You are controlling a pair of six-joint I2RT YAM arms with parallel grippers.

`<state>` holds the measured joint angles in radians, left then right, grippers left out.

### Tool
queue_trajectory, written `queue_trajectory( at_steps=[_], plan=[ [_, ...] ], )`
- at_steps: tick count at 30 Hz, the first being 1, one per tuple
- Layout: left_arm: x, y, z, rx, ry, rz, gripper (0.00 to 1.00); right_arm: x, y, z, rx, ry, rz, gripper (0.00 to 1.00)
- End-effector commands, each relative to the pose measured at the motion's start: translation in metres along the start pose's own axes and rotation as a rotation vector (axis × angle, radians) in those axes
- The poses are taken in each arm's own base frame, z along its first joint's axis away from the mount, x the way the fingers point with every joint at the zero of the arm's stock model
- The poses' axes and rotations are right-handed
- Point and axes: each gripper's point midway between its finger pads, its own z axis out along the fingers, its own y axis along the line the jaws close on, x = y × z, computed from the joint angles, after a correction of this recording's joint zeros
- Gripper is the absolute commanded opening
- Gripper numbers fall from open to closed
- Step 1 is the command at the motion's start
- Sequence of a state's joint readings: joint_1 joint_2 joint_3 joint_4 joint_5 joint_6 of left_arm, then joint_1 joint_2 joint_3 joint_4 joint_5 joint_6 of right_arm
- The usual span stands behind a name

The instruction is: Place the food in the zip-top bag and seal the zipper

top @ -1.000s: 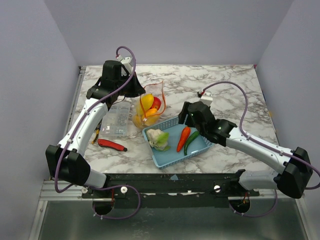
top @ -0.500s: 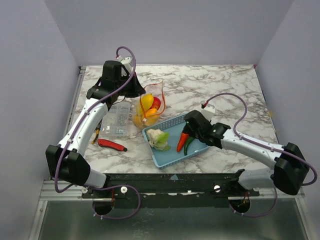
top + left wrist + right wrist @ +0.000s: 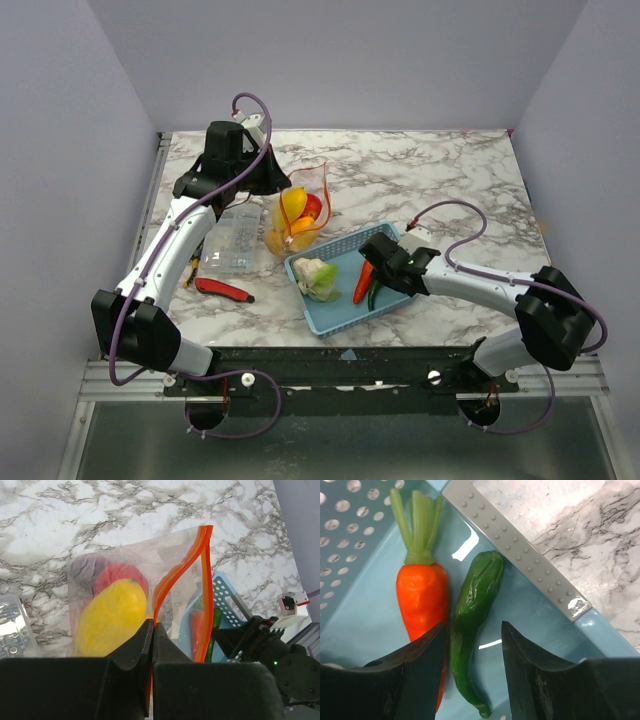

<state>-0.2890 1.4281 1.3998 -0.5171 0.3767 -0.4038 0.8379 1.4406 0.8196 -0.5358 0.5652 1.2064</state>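
The zip-top bag (image 3: 297, 215) stands upright behind the blue basket (image 3: 303, 300), its mouth held open. My left gripper (image 3: 152, 627) is shut on one side of the orange zipper (image 3: 204, 580). Yellow (image 3: 110, 615), red (image 3: 120, 575) and purple (image 3: 84, 566) food lies inside the bag. In the basket lie an orange carrot (image 3: 422, 595), a green pepper (image 3: 472, 605) and a white-and-green vegetable (image 3: 317, 277). My right gripper (image 3: 472, 630) is down in the basket and open. Its fingers straddle the pepper's lower half, the left finger between pepper and carrot.
A clear rigid box (image 3: 232, 243) lies left of the bag, and a red-and-black handled tool (image 3: 225, 290) lies in front of it. The basket's dotted rim (image 3: 520, 555) runs just right of the pepper. Grey walls enclose the marble table.
My right arm has dropped into the basket and moved over the pepper, and its jaws have narrowed. The left arm and the bag have not moved.
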Motion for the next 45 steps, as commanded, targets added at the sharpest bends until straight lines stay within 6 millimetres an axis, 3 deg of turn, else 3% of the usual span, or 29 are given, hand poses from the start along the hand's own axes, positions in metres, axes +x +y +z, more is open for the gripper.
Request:
queue_trajectory(
  at_steps=[1, 8, 13, 17, 23, 30, 35, 38, 42, 45],
  plan=[
    [-0.009, -0.010, -0.011, 0.036, -0.042, 0.016, 0.00, -0.001, -0.007, 0.008, 0.054, -0.028, 0.010, 0.50],
    [-0.010, -0.011, -0.012, 0.041, -0.045, 0.016, 0.00, 0.011, -0.009, 0.023, 0.082, -0.010, -0.030, 0.47],
    [-0.011, -0.011, -0.014, 0.037, -0.051, 0.019, 0.00, 0.018, -0.007, 0.027, 0.099, 0.029, -0.069, 0.31],
    [-0.010, -0.012, -0.013, 0.041, -0.049, 0.018, 0.00, 0.009, 0.001, 0.016, 0.082, 0.032, -0.078, 0.18],
    [-0.011, -0.012, -0.013, 0.044, -0.049, 0.017, 0.00, -0.021, 0.025, -0.018, -0.041, -0.002, -0.037, 0.13],
    [-0.010, -0.013, -0.013, 0.046, -0.048, 0.017, 0.00, -0.054, 0.088, -0.073, -0.452, -0.060, -0.040, 0.11],
    [-0.010, -0.012, -0.012, 0.045, -0.046, 0.016, 0.00, -0.077, 0.146, -0.137, -0.827, -0.099, -0.046, 0.11],
    [-0.010, -0.012, -0.012, 0.045, -0.046, 0.016, 0.00, -0.082, 0.180, -0.167, -0.964, -0.052, -0.080, 0.12],
    [-0.010, -0.012, -0.013, 0.044, -0.048, 0.016, 0.00, -0.077, 0.219, -0.189, -1.080, 0.080, -0.098, 0.12],
    [-0.010, -0.012, -0.013, 0.044, -0.049, 0.018, 0.00, -0.074, 0.238, -0.191, -1.100, 0.185, -0.054, 0.12]
  ],
)
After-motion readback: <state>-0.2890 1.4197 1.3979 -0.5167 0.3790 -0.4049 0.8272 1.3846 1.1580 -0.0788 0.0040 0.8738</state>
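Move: The green pepper lies in the blue basket between the right hand's open fingers, about 3 cm below and 1 cm ahead of the hand point. The carrot is about 4 cm to the pepper's left, the cauliflower some 18 cm left of the hand, and the bag about 21 cm left, 12 cm ahead and 10 cm above it. From the left hand, the pepper lies about 12 cm back, 25 cm right and 25 cm below. The green pepper is pinched across its body as the right hand sinks about 3 cm around it and closes, then is lifted some 25 cm out of the basket and carried left towards the bag's open mouth, the wrist tipping the fingers up and swinging counter-clockwise about 35 degrees. The left hand keeps its grip on the bag's rim, holding still. ##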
